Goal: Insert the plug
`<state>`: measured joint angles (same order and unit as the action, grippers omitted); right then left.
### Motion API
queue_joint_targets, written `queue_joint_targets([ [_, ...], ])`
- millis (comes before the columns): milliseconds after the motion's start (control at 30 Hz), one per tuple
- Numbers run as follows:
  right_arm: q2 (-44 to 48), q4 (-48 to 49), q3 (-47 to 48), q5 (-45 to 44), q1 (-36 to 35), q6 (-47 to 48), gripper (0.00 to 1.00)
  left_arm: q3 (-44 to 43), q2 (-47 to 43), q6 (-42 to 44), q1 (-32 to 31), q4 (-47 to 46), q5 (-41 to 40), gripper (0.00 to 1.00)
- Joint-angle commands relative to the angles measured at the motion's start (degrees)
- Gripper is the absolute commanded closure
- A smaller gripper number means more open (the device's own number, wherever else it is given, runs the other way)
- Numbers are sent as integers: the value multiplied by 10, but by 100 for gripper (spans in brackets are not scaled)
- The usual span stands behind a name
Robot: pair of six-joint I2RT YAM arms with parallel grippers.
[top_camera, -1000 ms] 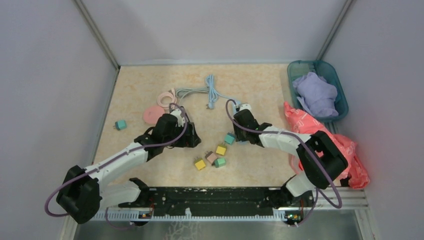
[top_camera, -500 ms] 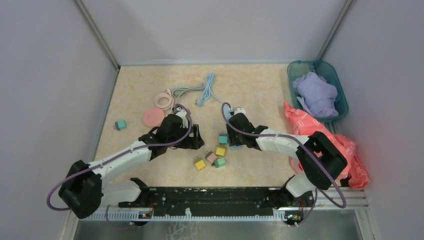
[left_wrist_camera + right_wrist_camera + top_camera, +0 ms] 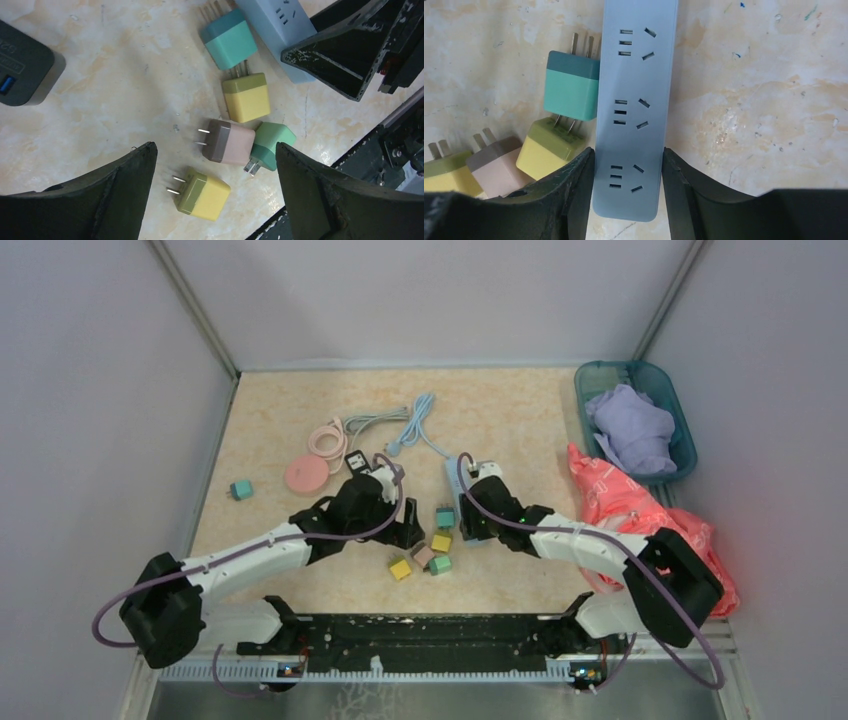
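Several small plugs lie in a cluster: teal [image 3: 445, 517] [image 3: 230, 40], yellow [image 3: 246, 97], pink-brown [image 3: 227, 142], green [image 3: 272, 145] and a second yellow one [image 3: 400, 569] [image 3: 202, 192]. My left gripper [image 3: 408, 530] [image 3: 215, 150] hovers open above the cluster, with nothing between its fingers. The light blue power strip [image 3: 450, 480] [image 3: 631, 110] lies flat just right of the plugs, sockets up. My right gripper [image 3: 468, 525] [image 3: 628, 152] is shut on the strip's near end. The teal plug [image 3: 573, 85] rests against the strip's left side.
Another teal plug [image 3: 240, 490] lies alone at the far left. A dark charger [image 3: 360, 462], a pink disc [image 3: 306, 473], a pink cable coil [image 3: 328, 438] and a grey cable [image 3: 375, 420] sit behind the left arm. A teal bin [image 3: 585, 390] and a red bag [image 3: 620, 495] are at the right.
The right gripper has carried the power strip leftward and nearer, up against the plugs. The left gripper has moved right and nearer, over the plug cluster.
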<state>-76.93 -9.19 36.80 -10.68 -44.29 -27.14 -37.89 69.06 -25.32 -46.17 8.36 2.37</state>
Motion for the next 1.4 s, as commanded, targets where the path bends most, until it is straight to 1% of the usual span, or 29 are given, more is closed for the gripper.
queue_joint_targets([
  [0, 71, 46, -15, -22, -10, 8, 47, -13, -2, 31, -29, -30, -4, 7],
  [167, 131, 52, -42, -65, -10, 21, 30, -11, 10, 63, -60, -44, -3, 9],
  [267, 154, 46, -52, -82, -9, 28, 26, -12, 20, 87, -78, -48, -5, 11],
  [500, 190, 52, -76, -110, -9, 44, 23, -28, 57, 149, -125, -50, -7, 21],
  [633, 202, 58, -84, -117, -9, 53, 22, -39, 78, 185, -163, -51, -22, 27],
  [800, 206, 62, -92, -123, -8, 56, 21, -54, 110, 208, -189, -47, -46, 32],
  [967, 204, 58, -94, -124, -8, 58, 21, -72, 142, 222, -201, -36, -64, 44],
  [1167, 206, 62, -97, -124, -8, 59, 21, -80, 161, 234, -212, -35, -63, 47],
  [1367, 201, 66, -99, -120, -8, 60, 21, -81, 169, 236, -215, -28, -65, 47],
])
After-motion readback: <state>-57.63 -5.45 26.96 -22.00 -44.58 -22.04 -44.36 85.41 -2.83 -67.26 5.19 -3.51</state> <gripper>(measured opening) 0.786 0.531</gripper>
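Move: The green plug lies about 5 cm back, 8 cm right and 6 cm below the left hand. Around it, the pink plug is 3 cm back and 5 cm right of that hand; the farther yellow plug is level with the hand and 9 cm right. The right fingers still grip the power strip, whose near end is about 3 cm back of them; from them the green plug is roughly 7 cm back, 7 cm left and slightly lower. Back and to the right, then increasingly down, the left hand travels about 10 cm to the green plug, turning some 30 degrees clockwise, tipping steeper and narrowing its fingers to about half open on either side of it. Meanwhile the right fingers open off the power strip, and that hand rises about 5 cm, then shifts about as far right. ##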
